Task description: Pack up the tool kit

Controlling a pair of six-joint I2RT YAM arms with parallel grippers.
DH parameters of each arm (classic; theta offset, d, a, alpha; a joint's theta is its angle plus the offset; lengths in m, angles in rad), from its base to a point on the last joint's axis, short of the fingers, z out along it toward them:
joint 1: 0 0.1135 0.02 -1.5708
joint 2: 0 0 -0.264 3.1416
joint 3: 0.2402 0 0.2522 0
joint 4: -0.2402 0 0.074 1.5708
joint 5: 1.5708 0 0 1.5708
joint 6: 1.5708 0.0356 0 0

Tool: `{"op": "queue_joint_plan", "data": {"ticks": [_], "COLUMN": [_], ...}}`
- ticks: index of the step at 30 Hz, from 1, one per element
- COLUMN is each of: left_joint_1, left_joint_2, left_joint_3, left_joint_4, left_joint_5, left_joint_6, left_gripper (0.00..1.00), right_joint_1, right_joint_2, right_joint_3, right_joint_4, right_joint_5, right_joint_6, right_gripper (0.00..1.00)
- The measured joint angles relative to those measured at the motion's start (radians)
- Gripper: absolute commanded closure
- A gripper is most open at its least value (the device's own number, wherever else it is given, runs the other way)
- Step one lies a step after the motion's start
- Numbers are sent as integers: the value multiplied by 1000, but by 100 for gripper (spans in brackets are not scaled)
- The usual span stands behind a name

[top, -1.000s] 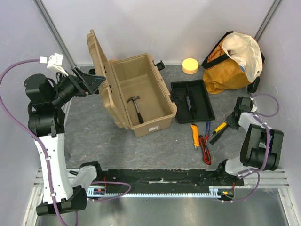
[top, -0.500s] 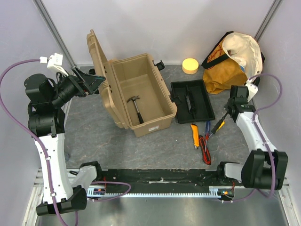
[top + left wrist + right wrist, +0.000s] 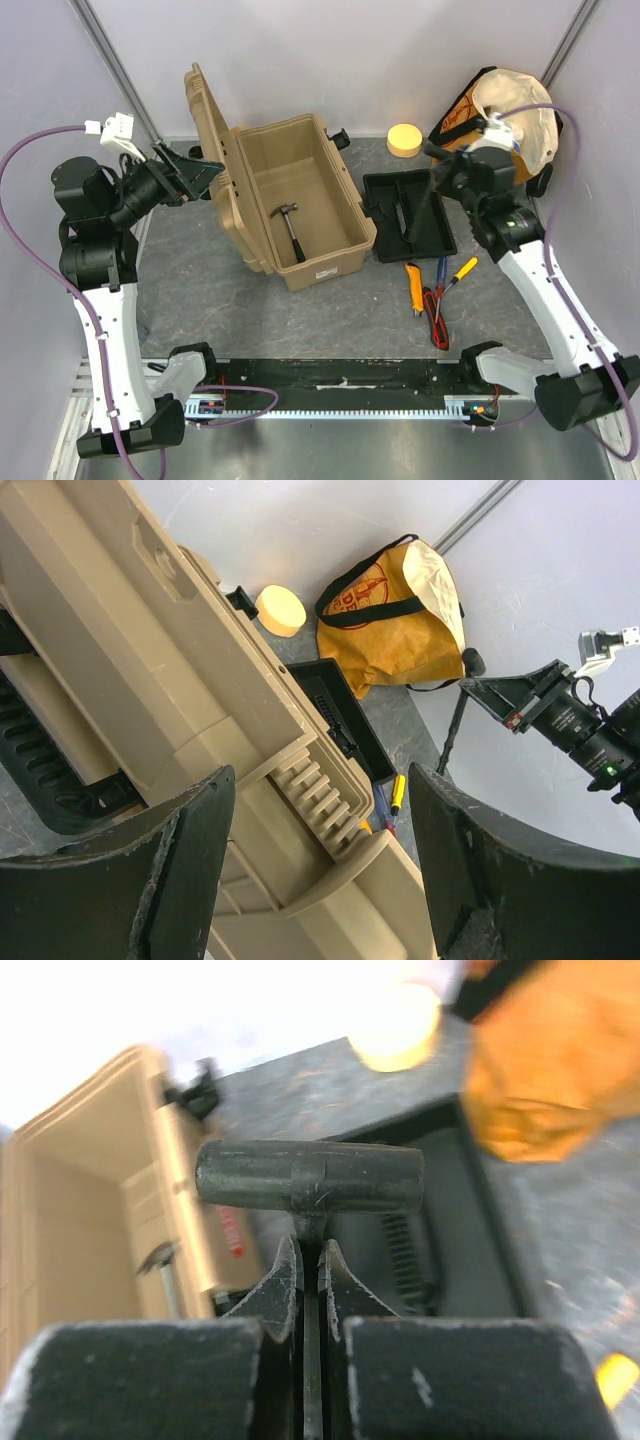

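Observation:
The tool kit (image 3: 328,262), a tan hard-plastic box, stands open at mid-table with its lid (image 3: 205,130) upright on the left and a hammer (image 3: 290,228) lying inside. My left gripper (image 3: 192,175) is open beside the lid. In the left wrist view its jaws (image 3: 320,780) stand wide on either side of the lid's ribbed edge (image 3: 310,790), not touching it. My right gripper (image 3: 442,180) hangs above the black tray (image 3: 432,228), shut on the thin shaft of a black mallet, whose head sits just past the fingertips (image 3: 288,1280).
An orange-yellow cloth bag (image 3: 495,130) and a round yellow disc (image 3: 404,139) sit at the back right. On the table in front of the tray lie a yellow knife (image 3: 414,288), red and blue pliers (image 3: 437,312) and a yellow screwdriver (image 3: 460,271).
My right arm has risen from the table near the yellow screwdriver and swung up and left over the black tray, shut on the mallet. The left arm has not moved.

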Motion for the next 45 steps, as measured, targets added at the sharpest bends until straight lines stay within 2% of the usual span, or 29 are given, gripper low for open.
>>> {"op": "queue_joint_plan", "data": {"ticks": [4, 7, 10, 13, 20, 26, 29, 35, 40, 45], "left_joint_1": [0, 0, 0, 0, 0, 0, 0, 0, 0, 0], "left_joint_2": [0, 0, -2, -5, -11, -6, 0, 6, 11, 11], "left_joint_3": [0, 0, 0, 0, 0, 0, 0, 0, 0, 0], "left_joint_4": [0, 0, 0, 0, 0, 0, -1, -3, -4, -5], "left_joint_5": [-1, -2, -6, -11, -23, -25, -25, -26, -29, -35], "left_joint_6": [0, 0, 0, 0, 0, 0, 0, 2, 5, 8], "left_gripper": [24, 24, 24, 24, 24, 24, 24, 24, 24, 24], "right_joint_1": [226, 389, 497, 549, 566, 565, 565, 565, 565, 565], "right_joint_2": [84, 205, 351, 489, 795, 972, 1045, 1154, 1187, 1189], "right_joint_3": [65, 158, 265, 342, 451, 511, 561, 640, 667, 693], "right_joint_4": [81, 135, 186, 233, 249, 212, 197, 167, 141, 132], "right_joint_5": [5, 31, 73, 99, 180, 246, 260, 311, 344, 356], "right_joint_6": [-39, -86, -135, -175, -266, -352, -378, -387, -386, -379], "right_gripper": [100, 100, 100, 100, 100, 98, 91, 69, 60, 59]}}
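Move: The right hand, already holding the black mallet, has the open case's middle about 10 cm ahead, 31 cm to its left and 22 cm below. On the case floor the claw hammer lies roughly 5 cm ahead, 36 cm left and 28 cm down. The black tray sits some 6 cm ahead, 4 cm left, 29 cm below. For the left hand the case is about 17 cm ahead, 20 cm right, 34 cm below. Leftward first, fast and nearly level, the right hand carries the mallet some 29 cm, turning counter-clockwise, then sinks about 25 cm into the case while working forward. The wrist rolls its left side down about 40 degrees; low beside the hammer, the fingers open to somewhat under half and let go of the mallet. ##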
